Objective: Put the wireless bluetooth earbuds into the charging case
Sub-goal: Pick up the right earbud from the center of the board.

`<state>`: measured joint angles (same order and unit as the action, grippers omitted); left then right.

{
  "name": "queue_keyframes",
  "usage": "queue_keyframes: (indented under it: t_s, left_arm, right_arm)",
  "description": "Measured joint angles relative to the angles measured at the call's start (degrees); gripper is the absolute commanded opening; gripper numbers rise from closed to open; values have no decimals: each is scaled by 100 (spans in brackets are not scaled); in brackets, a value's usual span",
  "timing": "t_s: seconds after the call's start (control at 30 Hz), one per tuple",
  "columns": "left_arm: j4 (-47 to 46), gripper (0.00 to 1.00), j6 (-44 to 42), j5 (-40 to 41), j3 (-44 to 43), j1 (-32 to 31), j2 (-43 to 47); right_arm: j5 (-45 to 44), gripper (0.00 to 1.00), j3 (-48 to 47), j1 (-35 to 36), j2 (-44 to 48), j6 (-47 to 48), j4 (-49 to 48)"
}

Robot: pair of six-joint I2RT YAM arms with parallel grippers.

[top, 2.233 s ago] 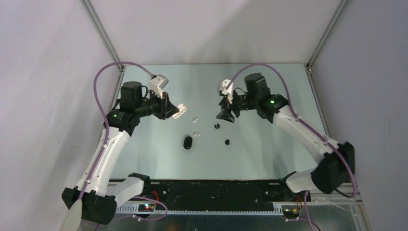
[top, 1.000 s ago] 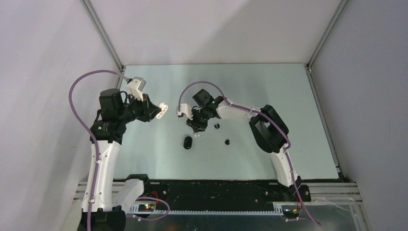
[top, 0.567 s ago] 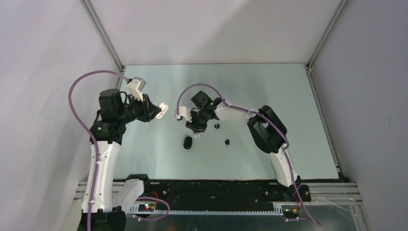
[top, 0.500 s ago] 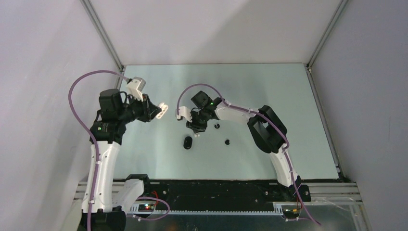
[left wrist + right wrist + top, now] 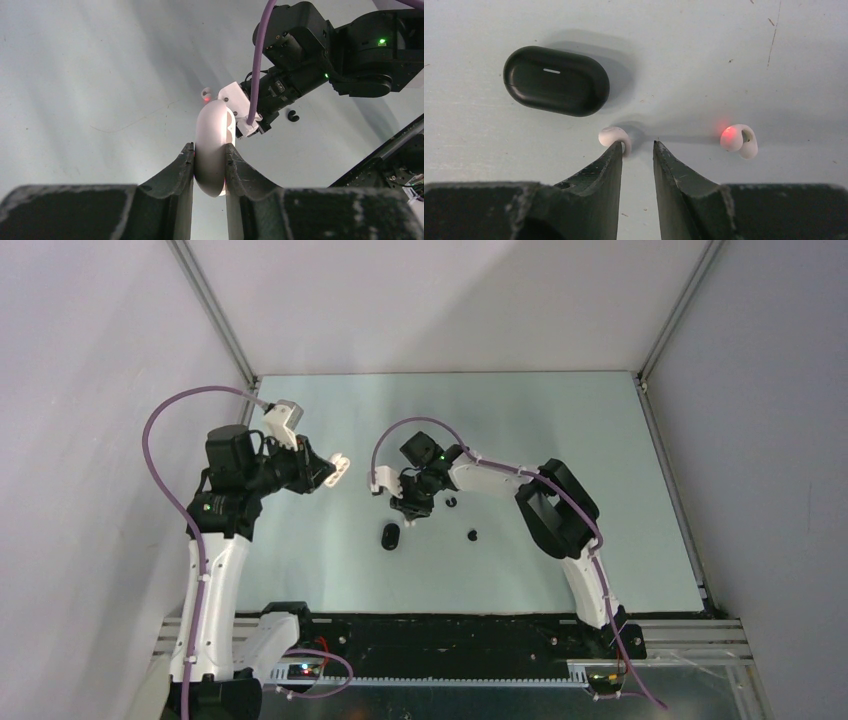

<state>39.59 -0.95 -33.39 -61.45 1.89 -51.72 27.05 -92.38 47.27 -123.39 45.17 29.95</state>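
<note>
The black charging case (image 5: 556,81) lies shut on the table, also visible in the top view (image 5: 390,535). My right gripper (image 5: 638,146) hovers low just beside it, jaws open by a narrow gap with nothing between them. Its left fingertip (image 5: 616,150) touches a white earbud (image 5: 613,136), which lies outside the gap. A second white earbud (image 5: 739,141), glowing red, rests to the right. Two black earbuds (image 5: 451,502) (image 5: 473,535) lie further right. My left gripper (image 5: 209,150) is raised at the left, shut on a white oval case (image 5: 212,130).
The right arm's wrist and white camera mount (image 5: 240,102) sit just beyond the held white case in the left wrist view. The enclosure's walls and metal frame (image 5: 215,315) border the table at the back and sides.
The right gripper's jaws have narrowed a lot beside the white earbud, and the gripper has come down far and moved sideways. The left arm and its white case have moved a little sideways.
</note>
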Motion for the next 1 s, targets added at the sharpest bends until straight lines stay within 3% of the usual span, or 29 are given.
queue_keyframes:
  t_s: [0.2,0.57,0.9,1.0]
  left_arm:
    - [0,0,0,-4,90,0,11]
    - [-4,0,2,-7,116,0,24]
    - [-7,0,2,-22,116,0,39]
    - [-11,0,2,-33,118,0,39]
  right_arm:
    - [129,28,17,4,28,68,92]
    - [527,3,90,70,72,291,557]
    - [540,7,120,70,125,317,686]
    - [538,13,129,63,149,315,708]
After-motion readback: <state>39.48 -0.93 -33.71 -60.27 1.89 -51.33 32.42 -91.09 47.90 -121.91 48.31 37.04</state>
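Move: The right earbud (white) lies almost at the right hand's fingertips: about 1 cm back, 1 cm left and 1 cm below. From that hand the black case is some 4 cm back and 5 cm left. The other white earbud is about 6 cm ahead and 1 cm left, and the nearer black earbud about 4 cm ahead and 8 cm right. From the left hand, the right earbud lies roughly 5 cm ahead, 12 cm right and 25 cm below. Back and almost level, the right hand sweeps about 4 cm low over the board, drifting some 1 cm right and turning only slightly, until it is about level with the black case. On the way its fingers go from part open to nearly shut, and by the end their tips pinch the right earbud's stem between them. ##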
